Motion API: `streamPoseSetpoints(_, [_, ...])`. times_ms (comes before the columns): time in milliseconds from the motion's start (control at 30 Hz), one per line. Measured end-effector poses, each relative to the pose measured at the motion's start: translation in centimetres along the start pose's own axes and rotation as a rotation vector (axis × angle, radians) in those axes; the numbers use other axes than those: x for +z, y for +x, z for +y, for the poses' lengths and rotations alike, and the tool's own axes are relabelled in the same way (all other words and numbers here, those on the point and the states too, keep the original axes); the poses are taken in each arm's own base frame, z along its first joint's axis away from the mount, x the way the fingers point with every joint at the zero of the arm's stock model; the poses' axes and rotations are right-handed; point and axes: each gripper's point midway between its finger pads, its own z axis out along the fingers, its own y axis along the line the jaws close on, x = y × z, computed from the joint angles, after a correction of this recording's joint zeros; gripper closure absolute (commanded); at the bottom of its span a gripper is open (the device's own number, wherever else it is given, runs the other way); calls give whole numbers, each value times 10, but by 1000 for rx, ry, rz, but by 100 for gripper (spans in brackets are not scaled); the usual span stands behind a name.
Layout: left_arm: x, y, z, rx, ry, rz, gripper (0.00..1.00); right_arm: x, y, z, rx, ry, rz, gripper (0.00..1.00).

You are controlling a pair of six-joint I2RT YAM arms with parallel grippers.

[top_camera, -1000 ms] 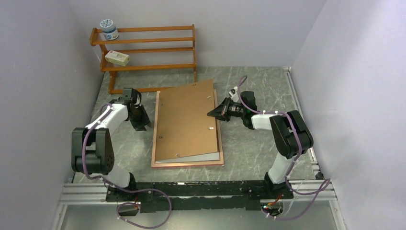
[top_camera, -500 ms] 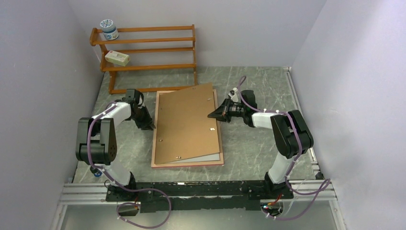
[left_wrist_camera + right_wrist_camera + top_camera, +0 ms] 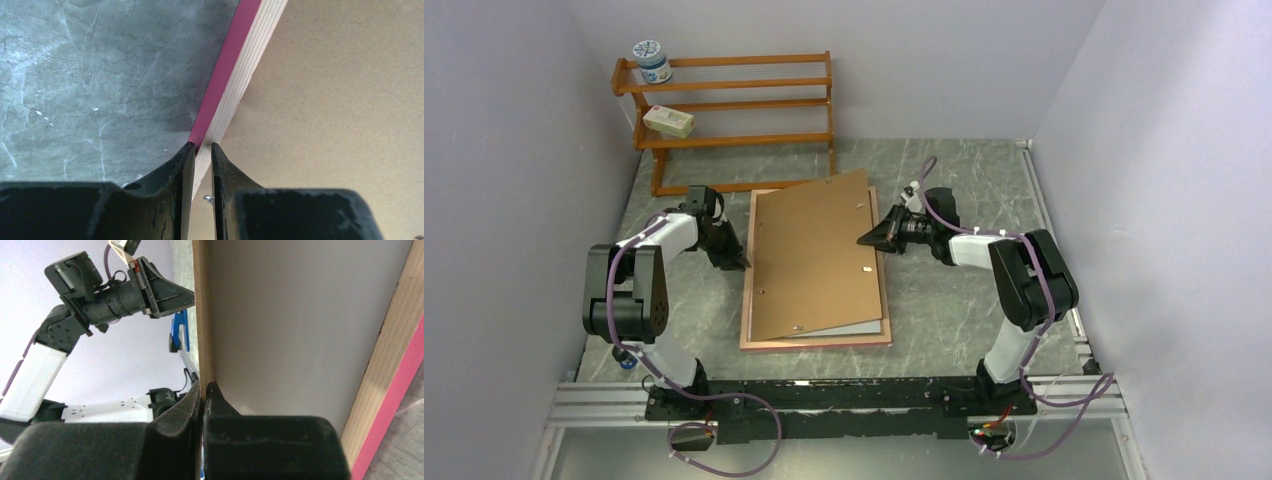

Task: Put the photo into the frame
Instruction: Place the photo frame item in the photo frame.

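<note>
The frame (image 3: 814, 343) lies flat in the middle of the table, pink rim showing. A brown backing sheet (image 3: 814, 255) rests askew on it. Its right edge is lifted by my right gripper (image 3: 864, 240), which is shut on that thin edge (image 3: 201, 315); the fingertips meet at the right gripper (image 3: 204, 385). Under the sheet a pale strip of the photo (image 3: 856, 327) shows, white back up, also seen as the photo (image 3: 300, 315). My left gripper (image 3: 739, 264) sits at the frame's left side. In the left wrist view the left gripper (image 3: 202, 146) pinches the frame's rim (image 3: 225, 70).
A wooden slatted rack (image 3: 734, 100) stands at the back left, holding a jar (image 3: 652, 60) and a small box (image 3: 669, 121). Walls close in on the left, back and right. A metal rail (image 3: 844, 395) runs along the near edge.
My left gripper has moved right to the frame's left edge and its jaws have narrowed onto the rim. The backing sheet has shifted slightly. The right gripper has stayed in place.
</note>
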Motion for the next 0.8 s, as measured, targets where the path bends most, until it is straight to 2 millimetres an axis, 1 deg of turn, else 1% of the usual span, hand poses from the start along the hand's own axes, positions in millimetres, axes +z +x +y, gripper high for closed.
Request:
streamPoseSetpoints(133, [0, 0, 0, -1, 0, 0, 77, 3, 5, -7, -3, 7, -15, 100])
streamPoseSetpoints(167, [0, 0, 0, -1, 0, 0, 77, 3, 6, -8, -4, 8, -16, 96])
streamPoseSetpoints(300, [1, 0, 0, -5, -2, 3, 74, 4, 7, -10, -7, 15, -20, 74])
streamPoseSetpoints(467, [1, 0, 1, -9, -2, 5, 69, 5, 10, -26, -5, 83, -26, 51])
streamPoseSetpoints(600, [1, 0, 2, -9, -8, 4, 58, 4, 14, -42, -1, 176, -8, 38])
streamPoseSetpoints(633, [1, 0, 3, -10, -13, 3, 55, 3, 13, -44, -7, 196, -5, 31])
streamPoseSetpoints(700, [1, 1, 4, -10, -19, 3, 50, 3, 11, -44, -21, 225, 2, 23])
streamPoseSetpoints(800, [-2, 0, 4, -8, -23, -4, 45, 1, 6, -39, -56, 256, 21, 18])
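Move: The brown backing board, already pinched by its right edge in the right hand, has its middle roughly 10 cm left, 2 cm back and 4 cm below that hand; the frame it is going into has its middle 10 cm left, 2 cm back and 8 cm below. For the left hand, still gripping the frame's left rail, the frame's middle is about 14 cm right, level ahead and 1 cm lower; the rack's foot bar is some 19 cm straight ahead. The board's raised right edge is lowered towards the frame: the right hand eases down about a centimetre with its grip kept, then opens wide as it sinks to about 4 cm lower in all, drifting slightly right and dipping its fingertips some 15 degrees. One finger stays close beside the board's edge. The left hand stays almost in place, holding the rail, then its fingers spread and release it. ##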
